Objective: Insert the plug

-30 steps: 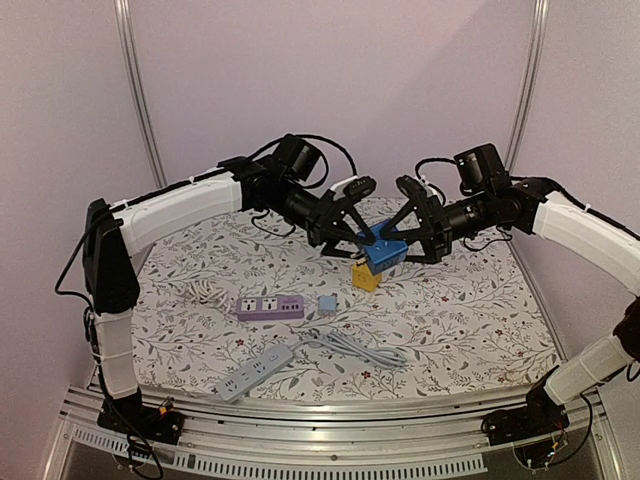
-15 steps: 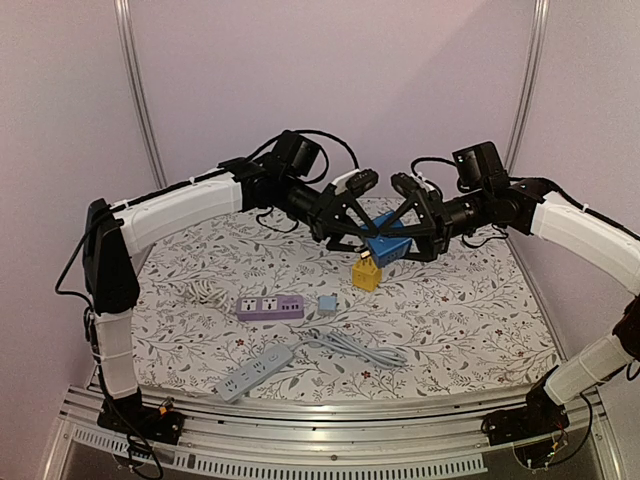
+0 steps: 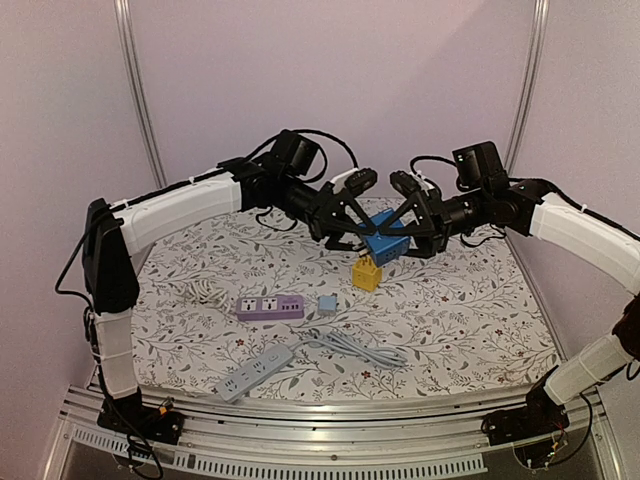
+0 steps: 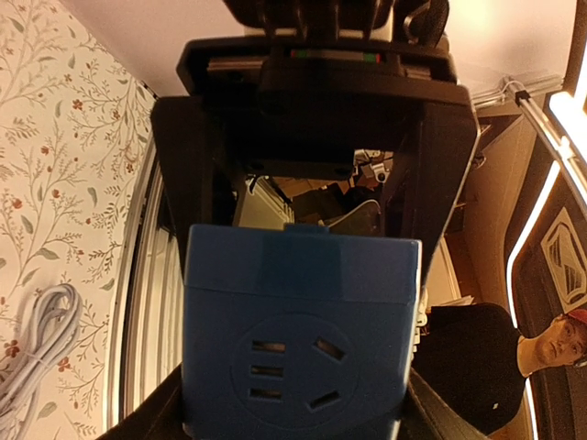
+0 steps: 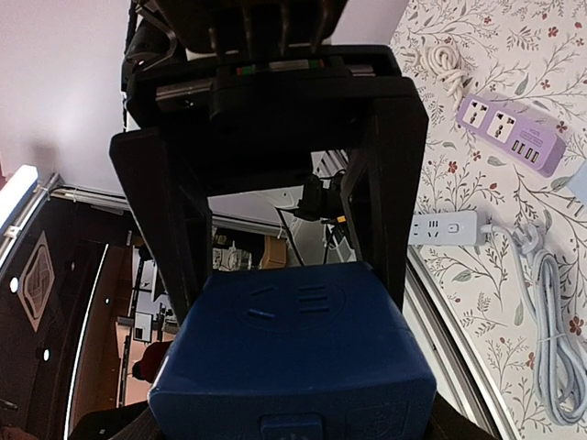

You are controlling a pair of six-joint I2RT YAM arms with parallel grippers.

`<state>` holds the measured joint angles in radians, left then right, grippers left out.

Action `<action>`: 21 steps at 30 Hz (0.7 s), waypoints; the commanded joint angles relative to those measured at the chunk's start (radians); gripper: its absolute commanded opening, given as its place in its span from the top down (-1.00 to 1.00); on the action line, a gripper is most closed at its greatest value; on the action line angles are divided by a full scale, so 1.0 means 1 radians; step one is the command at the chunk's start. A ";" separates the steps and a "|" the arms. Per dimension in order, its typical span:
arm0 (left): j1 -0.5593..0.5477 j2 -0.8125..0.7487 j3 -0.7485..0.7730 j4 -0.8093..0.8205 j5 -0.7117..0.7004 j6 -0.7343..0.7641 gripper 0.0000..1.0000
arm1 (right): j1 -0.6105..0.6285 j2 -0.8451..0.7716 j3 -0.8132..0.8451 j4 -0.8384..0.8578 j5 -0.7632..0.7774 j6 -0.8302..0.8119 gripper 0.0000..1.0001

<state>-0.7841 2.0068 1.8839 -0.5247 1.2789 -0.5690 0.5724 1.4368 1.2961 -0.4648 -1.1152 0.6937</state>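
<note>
A blue socket cube [image 3: 385, 243] hangs in the air above the middle of the table, between both grippers. My left gripper [image 3: 362, 232] is shut on it from the left. In the left wrist view the blue socket cube [image 4: 298, 335] fills the space between the jaws of my left gripper [image 4: 298, 420], its socket face toward the camera. My right gripper [image 3: 406, 240] is closed on the cube from the right; the cube [image 5: 293, 357] sits between the jaws of my right gripper [image 5: 293, 426]. A yellow plug block [image 3: 367, 273] stands on the table just below, apart from the cube.
A purple power strip [image 3: 270, 306] lies left of centre, with a small light-blue cube [image 3: 327, 303] beside it. A white power strip [image 3: 256, 371] and its grey cable [image 3: 355, 347] lie near the front. A coiled white cord [image 3: 203, 291] sits at the left.
The blue cube has risen slightly higher above the yellow block, which stayed on the table. My right gripper's jaws have closed in on the cube; the left grip is unchanged.
</note>
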 commanded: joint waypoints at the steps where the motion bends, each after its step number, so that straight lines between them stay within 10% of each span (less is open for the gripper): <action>1: 0.008 -0.025 -0.017 0.001 -0.104 0.032 0.62 | 0.005 0.011 -0.010 0.021 -0.007 0.028 0.48; 4: 0.012 -0.049 -0.030 0.001 -0.182 0.046 -0.91 | 0.005 0.006 -0.011 -0.005 0.017 0.017 0.60; 10: 0.046 -0.126 -0.085 -0.011 -0.336 0.063 -0.99 | 0.005 -0.006 0.040 -0.205 0.148 -0.121 0.98; 21: 0.080 -0.382 -0.269 -0.194 -0.753 0.242 -0.99 | 0.003 -0.046 0.061 -0.409 0.625 -0.262 1.00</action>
<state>-0.7113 1.7233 1.6917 -0.6094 0.7620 -0.4294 0.5716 1.4334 1.3251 -0.7696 -0.7494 0.5018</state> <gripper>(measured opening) 0.995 0.632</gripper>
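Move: The blue plug sits between both hands' fingers, gripped by both, about 30 cm above the table. From the right hand the purple power strip lies about 12 cm ahead and 22 cm left, the white power strip 9 cm back and 24 cm left. The yellow plug is some 23 cm ahead and 2 cm right of it, the light-blue plug 12 cm ahead and 8 cm left; all are roughly 29 cm below. Left opens off the blue plug, withdrawing forward-left about 8 cm; right carries it 7 cm down and right. ##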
